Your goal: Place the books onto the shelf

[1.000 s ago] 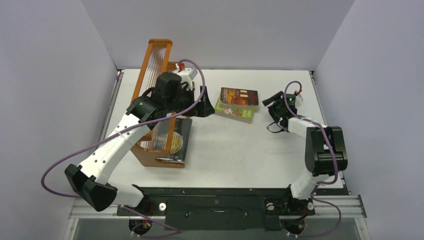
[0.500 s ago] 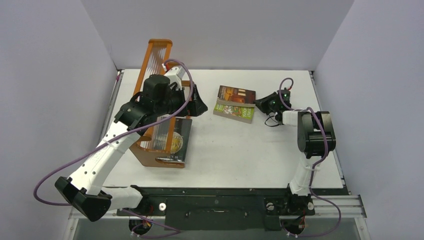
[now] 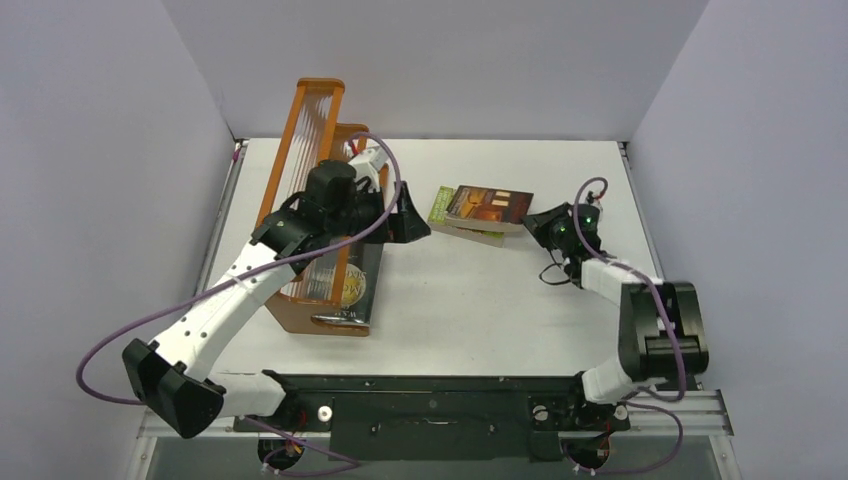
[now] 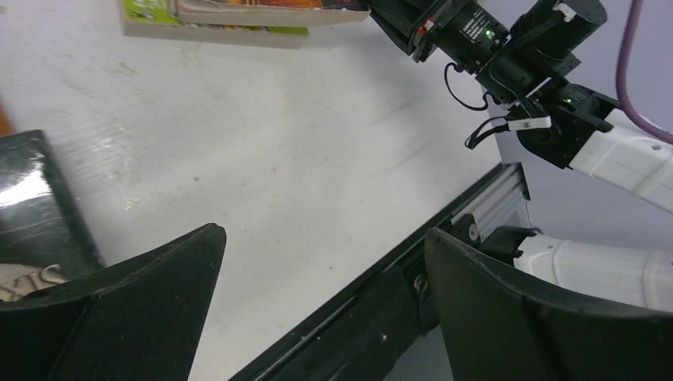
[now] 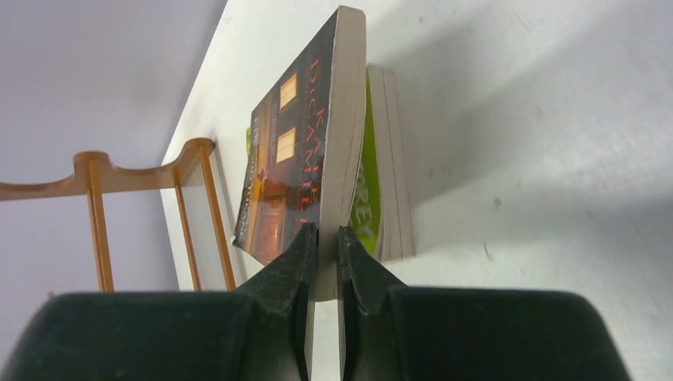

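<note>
A dark brown-orange book (image 3: 490, 204) (image 5: 305, 151) lies on top of a bright green book (image 3: 442, 212) (image 5: 367, 198) at the middle back of the table. My right gripper (image 3: 535, 222) (image 5: 327, 238) is shut on the brown-orange book's right edge, which stands lifted off the green book. The orange-brown shelf (image 3: 310, 140) (image 5: 143, 171) stands at the left. A black book with a gold emblem (image 3: 357, 283) (image 4: 36, 214) rests against its near end. My left gripper (image 3: 418, 222) (image 4: 321, 238) hangs open by the shelf, left of the two books, with nothing between its fingers.
Grey walls close in the table on three sides. A black rail (image 3: 450, 385) runs along the near edge by the arm bases. The right arm (image 4: 555, 87) shows in the left wrist view to the right of the books.
My right gripper has reached the stacked books and shut on the brown-orange book's edge, shifting and lifting it to the right off the green one. The left arm has swung slightly by the shelf.
</note>
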### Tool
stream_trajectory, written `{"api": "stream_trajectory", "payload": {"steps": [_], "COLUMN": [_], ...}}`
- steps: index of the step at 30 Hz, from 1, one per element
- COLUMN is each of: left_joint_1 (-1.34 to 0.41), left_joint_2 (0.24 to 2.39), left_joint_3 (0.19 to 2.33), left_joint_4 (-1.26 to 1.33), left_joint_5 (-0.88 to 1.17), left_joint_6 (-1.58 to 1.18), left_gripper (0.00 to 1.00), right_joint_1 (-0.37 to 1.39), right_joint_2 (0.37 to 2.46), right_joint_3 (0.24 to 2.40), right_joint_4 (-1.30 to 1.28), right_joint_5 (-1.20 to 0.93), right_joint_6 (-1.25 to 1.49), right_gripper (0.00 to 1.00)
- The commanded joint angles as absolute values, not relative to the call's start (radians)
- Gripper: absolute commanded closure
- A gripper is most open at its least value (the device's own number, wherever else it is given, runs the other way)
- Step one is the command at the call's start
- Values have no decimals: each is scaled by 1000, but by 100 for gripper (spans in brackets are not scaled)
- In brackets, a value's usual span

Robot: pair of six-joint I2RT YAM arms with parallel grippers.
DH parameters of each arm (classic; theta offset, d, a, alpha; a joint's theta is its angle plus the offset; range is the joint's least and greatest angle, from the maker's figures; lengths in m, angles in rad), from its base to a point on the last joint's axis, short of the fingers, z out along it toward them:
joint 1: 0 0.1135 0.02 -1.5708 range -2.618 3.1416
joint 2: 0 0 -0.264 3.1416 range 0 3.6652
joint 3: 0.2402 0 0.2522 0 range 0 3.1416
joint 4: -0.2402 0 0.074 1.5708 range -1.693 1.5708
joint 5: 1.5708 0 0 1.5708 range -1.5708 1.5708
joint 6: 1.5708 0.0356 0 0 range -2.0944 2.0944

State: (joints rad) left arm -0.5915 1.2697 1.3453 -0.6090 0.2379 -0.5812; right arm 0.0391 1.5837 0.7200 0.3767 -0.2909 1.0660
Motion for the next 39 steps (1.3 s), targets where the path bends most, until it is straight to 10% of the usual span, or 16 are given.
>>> {"api": "stream_trajectory", "payload": {"steps": [1, 7, 12, 16, 25, 39], "left_joint_1": [-682, -759, -786, -794, -827, -822], "left_joint_2": [1350, 1493, 1596, 1684, 1737, 1893], "left_joint_3": [1309, 1337, 1362, 1375, 1251, 1160], "left_joint_4": [-442, -426, -490, -522, -420, -124], "left_joint_5": [333, 276, 107, 32, 8, 96], "left_joint_6": [-641, -693, -707, -717, -848, -822], "left_gripper": [4, 4, 4, 4, 4, 4], "right_joint_1": [102, 374, 653, 548, 82, 91], "right_joint_2": [1347, 990, 742, 563, 1087, 1658], "right_joint_3": [565, 289, 205, 255, 556, 648], "right_joint_4": [336, 190, -16, -176, -42, 390], "right_joint_5": [-133, 102, 309, 327, -115, -428], "right_joint_6": [996, 1079, 1158, 1035, 731, 835], "right_gripper": [100, 96, 30, 26, 28, 24]}}
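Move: Beyond the left hand, the brown book hangs from the right gripper about 14 cm ahead of it, 19 cm to its right and 22 cm lower; the black book in the shelf lies level with it, some 11 cm left and 27 cm down. The right hand's bare patch of table lies about 11 cm back, 10 cm left and 8 cm below it, while the green treehouse book is 3 cm ahead, 12 cm left, 8 cm below. Pulling the brown book off above the treehouse book, the right hand sweeps some 20 cm back and then also left, dipping slightly, and opens to let go; it returns open, forward and down, to the treehouse book's right end. Meanwhile the open left hand swings right, then sinks about 25 cm beside the brown book's left end, tipping roughly 20 degrees downward. ##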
